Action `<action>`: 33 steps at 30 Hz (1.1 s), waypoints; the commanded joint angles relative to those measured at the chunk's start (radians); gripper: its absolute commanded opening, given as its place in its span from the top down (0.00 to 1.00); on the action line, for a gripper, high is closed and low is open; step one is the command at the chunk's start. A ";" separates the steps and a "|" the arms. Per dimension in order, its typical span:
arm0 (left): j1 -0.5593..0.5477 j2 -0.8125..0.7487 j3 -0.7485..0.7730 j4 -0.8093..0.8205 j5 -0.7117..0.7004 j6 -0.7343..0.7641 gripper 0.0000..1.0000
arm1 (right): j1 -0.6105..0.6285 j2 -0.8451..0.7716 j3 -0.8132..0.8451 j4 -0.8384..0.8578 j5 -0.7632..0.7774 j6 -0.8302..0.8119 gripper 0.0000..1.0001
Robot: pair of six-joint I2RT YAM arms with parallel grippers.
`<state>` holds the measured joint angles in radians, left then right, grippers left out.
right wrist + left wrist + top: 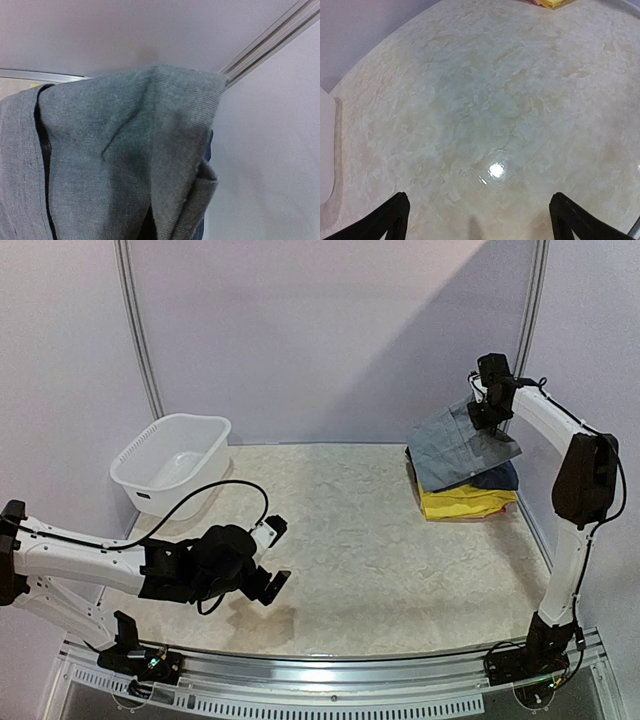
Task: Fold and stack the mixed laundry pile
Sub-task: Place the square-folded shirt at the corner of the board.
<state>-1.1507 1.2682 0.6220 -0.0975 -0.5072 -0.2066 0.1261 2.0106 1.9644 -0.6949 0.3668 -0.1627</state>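
The laundry lies as a stack at the back right of the table: a yellow garment (pixel 465 503) at the bottom with a navy one (pixel 497 478) on it. Grey trousers (pixel 460 445) hang partly lifted over that stack, one corner pinched by my right gripper (pixel 487 412), which is shut on them high near the right wall. In the right wrist view the grey trousers (pixel 125 150) cover the lower left and middle and hide the fingers. My left gripper (pixel 277 555) hovers open and empty over the bare tabletop at the front left, far from the clothes; its fingertips (pixel 400 205) stand wide apart.
A white plastic basin (pixel 150 455) stands empty at the back left, its edge also showing in the left wrist view. A black cable loops over the table behind my left arm. The right wall and its metal rail (pixel 270 40) are close to my right gripper.
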 commanded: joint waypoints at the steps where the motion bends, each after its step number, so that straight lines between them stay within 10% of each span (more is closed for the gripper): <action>1: 0.016 0.011 0.003 0.010 -0.002 0.006 0.01 | -0.025 0.045 0.010 0.041 0.001 0.015 1.00; 26: 0.017 0.025 0.010 0.009 0.020 -0.001 0.00 | -0.097 0.213 0.010 0.093 0.045 0.071 0.95; 33: 0.017 0.032 0.016 0.010 0.028 -0.001 0.01 | -0.099 0.212 0.054 0.057 0.090 0.115 0.35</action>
<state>-1.1507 1.2877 0.6224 -0.0944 -0.4957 -0.2070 0.0319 2.2063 1.9713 -0.6247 0.4133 -0.0837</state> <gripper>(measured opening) 0.995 0.557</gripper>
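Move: The grey shirt already hangs folded from the right fingers. The navy shirt on top of the laundry stack, where it is to lie, has its middle about 12 cm below the right hand, some 4 cm back and 1 cm to the right. The yellow garment beneath is centred about 7 cm back, 1 cm right and 16 cm below. From the idle left hand, the navy shirt lies roughly 30 cm ahead and 43 cm to the right, about level. Lower the right gripper about 9 cm while easing it some 6 cm to the right and slightly forward, laying the pinched grey shirt down over the navy one. Turn the hand about 10 degrees clockwise on the way. Once it is down, open the fingers to a bit over half, leaving them around the cloth's right-hand edge. ##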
